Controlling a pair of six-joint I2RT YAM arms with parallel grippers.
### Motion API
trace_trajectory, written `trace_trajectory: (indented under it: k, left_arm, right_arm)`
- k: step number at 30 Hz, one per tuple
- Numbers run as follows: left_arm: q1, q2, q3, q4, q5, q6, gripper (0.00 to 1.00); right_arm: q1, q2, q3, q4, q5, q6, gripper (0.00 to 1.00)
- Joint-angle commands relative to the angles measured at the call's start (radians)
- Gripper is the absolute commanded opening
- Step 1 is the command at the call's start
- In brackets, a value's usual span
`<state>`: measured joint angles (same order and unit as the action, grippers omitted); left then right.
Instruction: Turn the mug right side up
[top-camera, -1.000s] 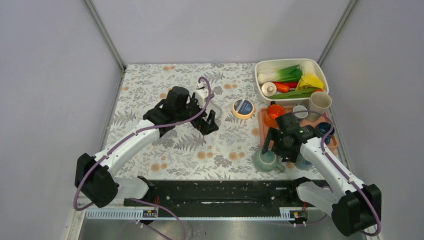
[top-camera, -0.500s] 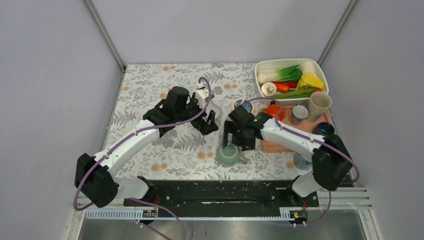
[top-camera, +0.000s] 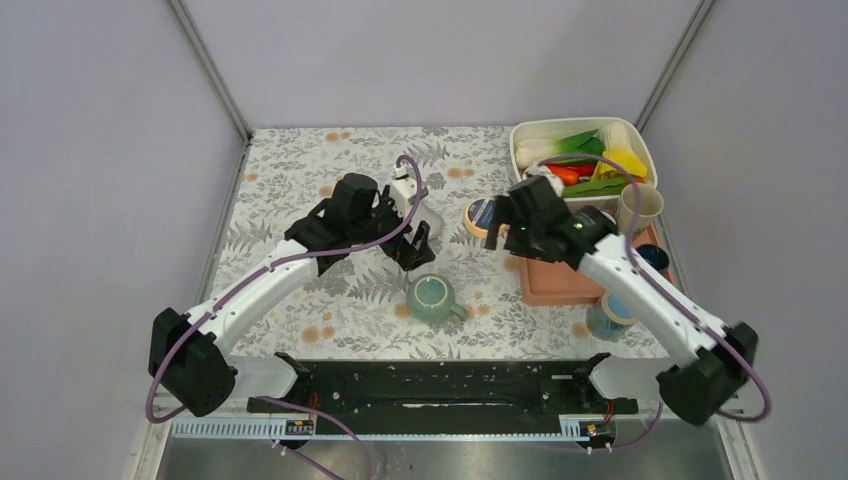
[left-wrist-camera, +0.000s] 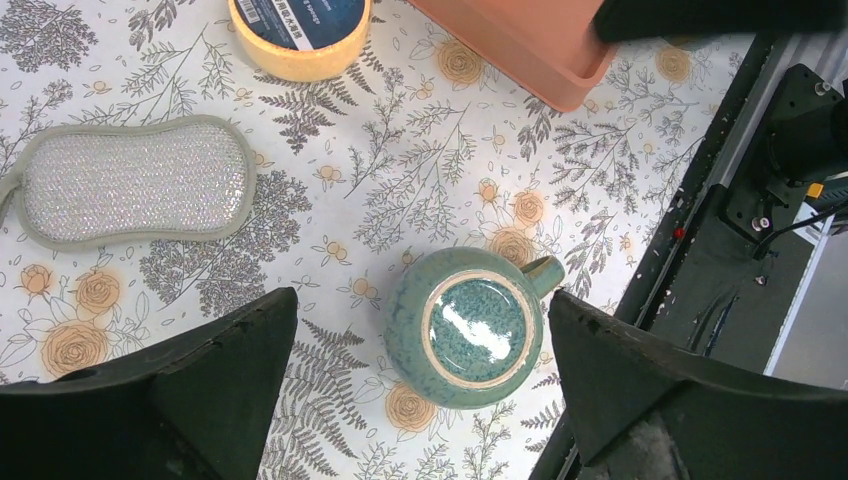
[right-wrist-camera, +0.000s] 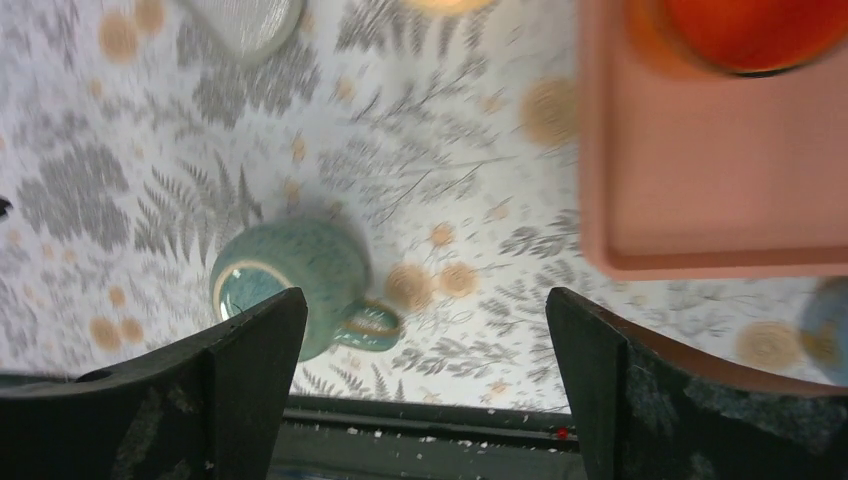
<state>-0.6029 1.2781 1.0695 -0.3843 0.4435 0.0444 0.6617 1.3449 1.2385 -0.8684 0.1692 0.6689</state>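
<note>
The teal green mug (top-camera: 432, 298) stands mouth down on the floral table, its ringed base facing up and its handle pointing to the front right. My left gripper (top-camera: 415, 246) hovers just behind and above it, open and empty. In the left wrist view the mug (left-wrist-camera: 465, 328) lies below and between the spread fingers of the left gripper (left-wrist-camera: 422, 300). My right gripper (top-camera: 500, 220) is raised to the mug's back right, open and empty. In the right wrist view the mug (right-wrist-camera: 290, 280) sits at the lower left, beside the left finger of the right gripper (right-wrist-camera: 425, 295).
A salmon tray (top-camera: 560, 285) lies right of the mug, with a beige cup (top-camera: 638, 208) and a dark bowl (top-camera: 650, 258) by it. A white bin of vegetables (top-camera: 585, 160) stands at the back right. A yellow tape roll (top-camera: 480, 216) and a grey sponge (left-wrist-camera: 130, 180) lie behind the mug.
The right gripper moved the mug from the front right to the table's middle, then let go and rose to the back right. The left arm has not moved.
</note>
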Motion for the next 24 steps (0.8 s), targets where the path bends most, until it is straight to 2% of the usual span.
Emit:
trace_trajectory:
  k: [1, 7, 11, 19, 24]
  left_arm:
    - [0.004, -0.026, -0.002, 0.024, -0.001, 0.012, 0.99]
    - [0.003, -0.018, 0.002, 0.022, 0.018, 0.005, 0.99]
    - [0.005, 0.016, 0.016, 0.005, 0.021, 0.0, 0.99]
    - [0.005, -0.013, -0.005, 0.025, 0.021, 0.001, 0.99]
    - [0.003, -0.02, -0.012, 0.033, 0.029, -0.002, 0.99]
  right_arm:
    - [-0.118, -0.242, -0.066, -0.103, 0.212, -0.003, 0.99]
    - [-0.322, -0.466, -0.172, -0.137, 0.295, -0.021, 1.0]
    - [-0.452, -0.551, -0.215, -0.159, 0.311, -0.022, 0.99]
    - [-0.786, -0.574, -0.288, -0.159, 0.258, -0.051, 1.0]
    - [-0.923, -0.615, -0.367, -0.11, 0.231, -0.043, 0.99]
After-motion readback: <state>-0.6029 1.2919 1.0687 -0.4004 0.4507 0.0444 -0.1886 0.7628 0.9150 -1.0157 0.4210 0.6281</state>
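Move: The light-blue mug by the tray's near right edge stands some 22 cm to the right of the right hand, 10 cm back and 13 cm below. The dark-blue mug on the tray is about 31 cm right and 3 cm ahead, the tray's middle 20 cm right and 4 cm ahead. The green mug lies 17 cm left and 5 cm back. From the left hand, the light-blue mug is about 41 cm right, 10 cm back. Swing the open right gripper about 28 cm to the right, away from the green mug and across the near part of the tray towards the light-blue mug. Lift some 5 cm at first, then draw back about 8 cm while sinking to roughly the starting height, turning the wrist some 55 degrees clockwise. Touch nothing on the way. ##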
